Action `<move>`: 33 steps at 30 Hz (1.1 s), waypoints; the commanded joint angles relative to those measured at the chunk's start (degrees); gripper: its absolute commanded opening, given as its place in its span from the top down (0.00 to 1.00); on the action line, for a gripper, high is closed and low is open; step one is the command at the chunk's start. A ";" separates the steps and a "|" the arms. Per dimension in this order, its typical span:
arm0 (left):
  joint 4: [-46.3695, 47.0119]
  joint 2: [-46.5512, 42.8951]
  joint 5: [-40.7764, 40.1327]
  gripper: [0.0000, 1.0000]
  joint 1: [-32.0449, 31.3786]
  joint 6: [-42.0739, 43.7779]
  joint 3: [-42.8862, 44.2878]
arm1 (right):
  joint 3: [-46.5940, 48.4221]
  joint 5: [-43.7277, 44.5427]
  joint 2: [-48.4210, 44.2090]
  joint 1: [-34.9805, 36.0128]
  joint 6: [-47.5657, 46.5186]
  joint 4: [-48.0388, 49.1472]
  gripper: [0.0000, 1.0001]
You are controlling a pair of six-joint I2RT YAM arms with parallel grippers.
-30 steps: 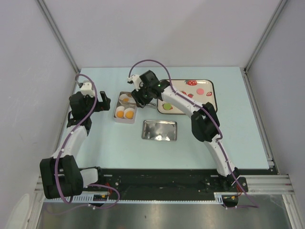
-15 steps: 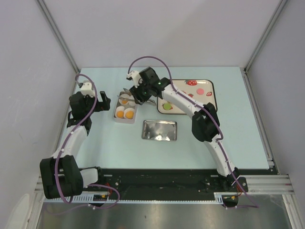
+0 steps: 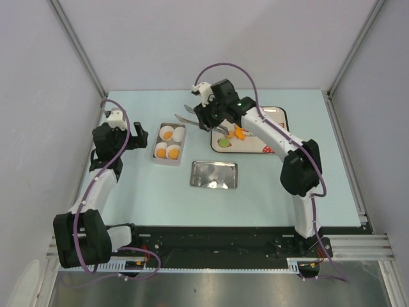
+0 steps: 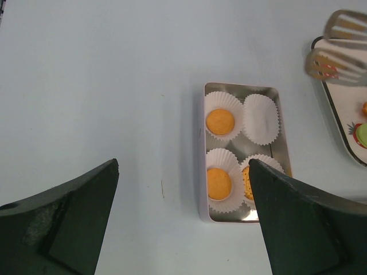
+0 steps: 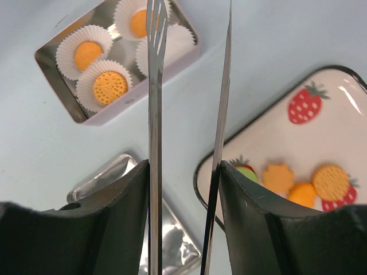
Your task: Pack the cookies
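A small metal tin holds four white paper cups. Three cups each hold an orange cookie, and the far right cup is empty. More cookies lie on the fruit-patterned plate, also seen in the top view. My right gripper holds metal tongs, whose arms are spread and empty, above the table between tin and plate. My left gripper is open and empty, left of the tin.
The shiny tin lid lies on the table in front of the plate. The tongs' tips hang over the table between tin and plate. Grey walls enclose the table on three sides.
My right arm has moved right with the tongs, from above the tin towards the plate's left edge. The left arm has not moved.
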 commanded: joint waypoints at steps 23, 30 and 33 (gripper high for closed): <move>2.56 -1.89 1.63 0.00 0.38 1.40 -1.03 | -38.49 -8.80 -28.52 -18.10 -2.90 3.12 0.46; 2.56 -1.89 1.37 0.00 0.29 1.49 -1.21 | -40.52 -10.03 -27.64 -18.27 -2.64 4.00 0.46; 2.56 -2.07 1.46 0.00 0.29 1.49 -1.38 | -40.96 -10.04 -27.02 -18.19 -2.64 4.53 0.45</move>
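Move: About 9 cm to the right of the right hand, 1 cm back and some 18 cm below, the green cookie lies at the tray's left end. The flower cookie is about 2 cm to the right of it and 4 cm farther out. The box with the last empty cup is roughly 15 cm to the hand's left and 1 cm back; the silver tray is about 15 cm back and 4 cm right. From the left hand the green cookie lies some 37 cm right and 2 cm ahead. Swinging away from the box, the right hand carries the still-held tongs about 18 cm right and 7 cm back, lifting slightly at first, then sinking to end some 5 cm lower than it began. The wrist turns roughly 10 degrees clockwise and tips down about as much, bringing the open tong tips over the tray's left end by the green cookie. ##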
